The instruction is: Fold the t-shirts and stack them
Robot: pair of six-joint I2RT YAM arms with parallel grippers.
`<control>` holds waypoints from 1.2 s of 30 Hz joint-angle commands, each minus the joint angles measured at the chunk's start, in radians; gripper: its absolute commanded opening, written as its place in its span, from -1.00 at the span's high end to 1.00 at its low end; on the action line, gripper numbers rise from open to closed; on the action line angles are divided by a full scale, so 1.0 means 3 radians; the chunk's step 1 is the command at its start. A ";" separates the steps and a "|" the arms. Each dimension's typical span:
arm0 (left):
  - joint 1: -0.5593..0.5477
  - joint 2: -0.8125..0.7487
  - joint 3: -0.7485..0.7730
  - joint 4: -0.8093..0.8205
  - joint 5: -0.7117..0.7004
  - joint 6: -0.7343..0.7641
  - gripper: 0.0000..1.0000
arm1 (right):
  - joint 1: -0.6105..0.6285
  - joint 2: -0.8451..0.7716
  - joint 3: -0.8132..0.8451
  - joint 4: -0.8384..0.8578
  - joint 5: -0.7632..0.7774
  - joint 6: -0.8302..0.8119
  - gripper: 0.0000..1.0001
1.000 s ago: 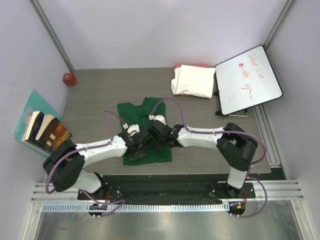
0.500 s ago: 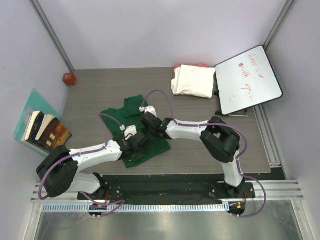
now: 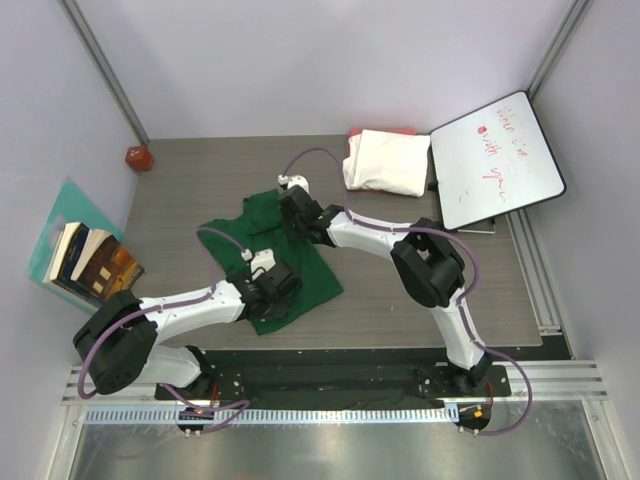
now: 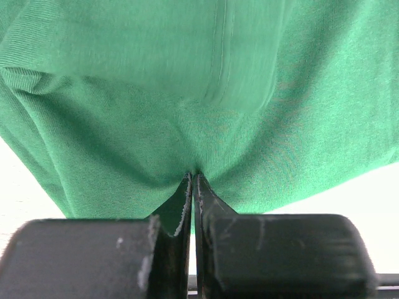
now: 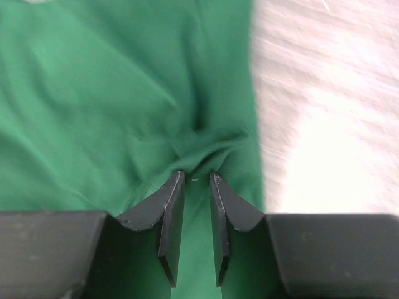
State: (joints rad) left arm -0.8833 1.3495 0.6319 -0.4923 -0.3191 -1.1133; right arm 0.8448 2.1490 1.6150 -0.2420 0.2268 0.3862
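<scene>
The dark green t-shirt [image 3: 315,270] lies rumpled on the middle of the table. My left gripper [image 3: 276,284] is shut on a pinch of its cloth near the shirt's near edge; in the left wrist view the jaws [image 4: 193,175] meet on the green cloth [image 4: 187,93]. My right gripper [image 3: 297,211] is part open over the shirt's far part; in the right wrist view the jaws [image 5: 196,175] stand narrowly apart with bunched green cloth [image 5: 112,93] beneath them. The cream-white folded bundle [image 3: 388,162] sits at the back right, with a red-pink cloth edge [image 3: 382,132] beneath it.
A whiteboard [image 3: 495,160] with red writing leans at the back right. A small red object [image 3: 138,157] sits at the back left corner. Books [image 3: 92,262] on a teal sheet [image 3: 62,215] lie off the table's left edge.
My right gripper has moved from the shirt's middle toward the back over the cloth. My left gripper has stayed near the front edge, still holding cloth.
</scene>
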 commanded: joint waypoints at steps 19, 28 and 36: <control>-0.0026 0.0119 -0.0209 -0.0057 0.0159 0.0096 0.62 | -0.0019 -0.0534 0.0189 -0.0267 -0.0403 -0.0035 0.36; -0.0026 -0.0381 0.0036 -0.0307 -0.0316 0.0178 0.01 | 0.0206 -0.1196 -0.1548 0.0295 -0.0337 0.0374 0.98; 0.0122 -0.0367 0.0496 -0.0563 -0.0634 0.0392 0.00 | 0.0354 -0.0864 -0.1589 0.0393 -0.0367 0.0405 0.98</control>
State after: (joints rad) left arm -0.8715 1.2316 0.7086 -0.6201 -0.4252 -1.0405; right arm 0.9321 1.8606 1.1282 -0.1959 0.1162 0.4820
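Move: The green t-shirt lies under both hands. Its lower right corner is about 14 cm back and 9 cm right of the raised right hand, roughly 4 cm below; its folded sleeve lies some 6 cm ahead and 10 cm left. The white t-shirt is around 18 cm ahead and 21 cm right. From the left hand, shut on the cloth near the hem, that lower right corner is about 4 cm ahead and 15 cm right, the lower left corner 8 cm back and 6 cm left. Up, forward and left, the right hand first rises nearly 6 cm, then swings back and right and down some 20 cm in all towards the green t-shirt's lower right corner, shutting its half-parted fingers to set their tips on the cloth just inside the right edge. The left hand keeps pressing near the hem at first, then opens halfway and lifts off by about 4 cm. ##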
